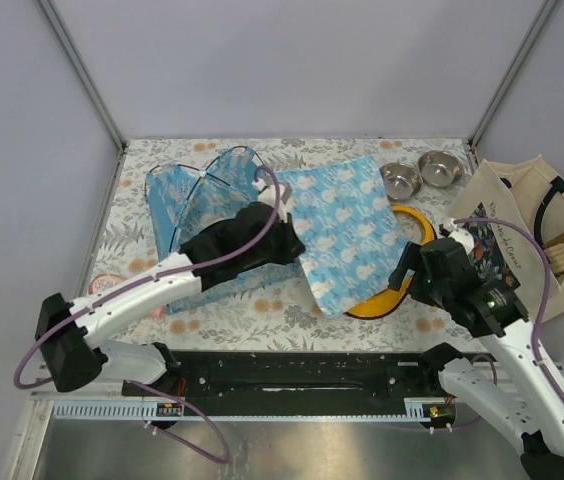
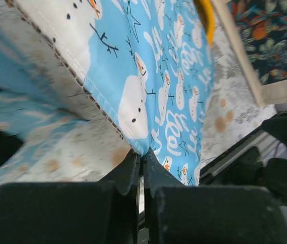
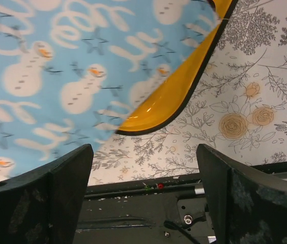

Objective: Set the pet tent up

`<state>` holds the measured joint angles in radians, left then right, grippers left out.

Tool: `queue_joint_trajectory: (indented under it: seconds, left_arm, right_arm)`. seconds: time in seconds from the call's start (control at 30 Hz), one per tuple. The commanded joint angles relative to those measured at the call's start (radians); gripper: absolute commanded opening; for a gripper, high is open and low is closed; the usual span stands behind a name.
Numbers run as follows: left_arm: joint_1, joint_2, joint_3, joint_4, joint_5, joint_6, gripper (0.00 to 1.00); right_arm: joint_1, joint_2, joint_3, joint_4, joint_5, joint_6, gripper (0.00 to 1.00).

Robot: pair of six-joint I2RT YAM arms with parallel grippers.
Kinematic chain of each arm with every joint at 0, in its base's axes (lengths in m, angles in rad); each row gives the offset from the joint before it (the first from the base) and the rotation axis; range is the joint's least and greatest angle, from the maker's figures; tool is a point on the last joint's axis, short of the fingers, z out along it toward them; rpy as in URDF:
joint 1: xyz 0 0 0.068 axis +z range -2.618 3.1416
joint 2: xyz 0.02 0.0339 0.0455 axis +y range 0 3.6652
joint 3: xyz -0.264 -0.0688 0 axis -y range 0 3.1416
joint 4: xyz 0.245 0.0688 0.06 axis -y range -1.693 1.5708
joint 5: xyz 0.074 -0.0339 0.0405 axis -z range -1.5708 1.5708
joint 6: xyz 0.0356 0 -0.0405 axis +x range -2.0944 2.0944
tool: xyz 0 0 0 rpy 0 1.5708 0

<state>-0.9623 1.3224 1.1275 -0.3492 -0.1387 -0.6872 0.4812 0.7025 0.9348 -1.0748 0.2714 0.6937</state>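
Note:
The pet tent (image 1: 197, 195) lies at the back left of the floral cloth, its light-blue snowman fabric half raised on thin black poles. To its right lies a flat square mat (image 1: 347, 225) of the same print, partly over a yellow dish (image 1: 402, 292). My left gripper (image 1: 287, 245) is at the mat's left edge. In the left wrist view its jaws (image 2: 142, 156) are shut on the edge of the mat (image 2: 153, 76), partway along. My right gripper (image 1: 404, 272) hangs open by the dish's near edge. In the right wrist view the gripper (image 3: 143, 152) holds nothing, with mat (image 3: 41, 76) and dish (image 3: 174, 101) just beyond.
Two steel bowls (image 1: 400, 180) (image 1: 439, 168) stand at the back right. A printed tote bag (image 1: 527, 230) lies at the right edge. A black rail (image 1: 292, 375) runs along the near table edge. A small pink item (image 1: 110, 281) lies at the left.

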Motion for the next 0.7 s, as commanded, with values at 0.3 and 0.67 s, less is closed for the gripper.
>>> queue_joint_trajectory:
  seconds: [0.3,0.67]
  left_arm:
    - [0.094,0.031,-0.043,-0.359,0.300,0.374,0.00]
    - [0.096,0.070,-0.012,-0.341,0.226,0.308,0.00]
  right_arm:
    - [-0.024,0.212,-0.060,0.326,0.025,-0.135,0.93]
    - [-0.194,0.365,-0.089,0.311,-0.102,-0.155,0.91]
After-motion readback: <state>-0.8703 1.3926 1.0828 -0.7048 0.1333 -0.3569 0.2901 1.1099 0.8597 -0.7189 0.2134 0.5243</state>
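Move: The left hand holds one corner of the airborne snowman mat. The bare tabletop it brings that corner to is about 6 cm back, 5 cm left and 15 cm below; the tent's middle is some 20 cm left and 9 cm ahead, the yellow bear pad 24 cm right and 2 cm back. From the open right hand, the mat's right-hand corner is roughly 8 cm ahead, 4 cm right and 9 cm lower, with the pad beneath, 3 cm ahead and 3 cm right. Down about 10 cm, and left and back towards the table in front of the tent, the left hand sweeps the mat corner it keeps pinched, turning some 20 degrees clockwise with its left side rising, then slows nearly to a stop. The right hand dips, then reaches forward about 8 cm while still sinking, fingers staying wide open, over the mat's right side towards its corner. ##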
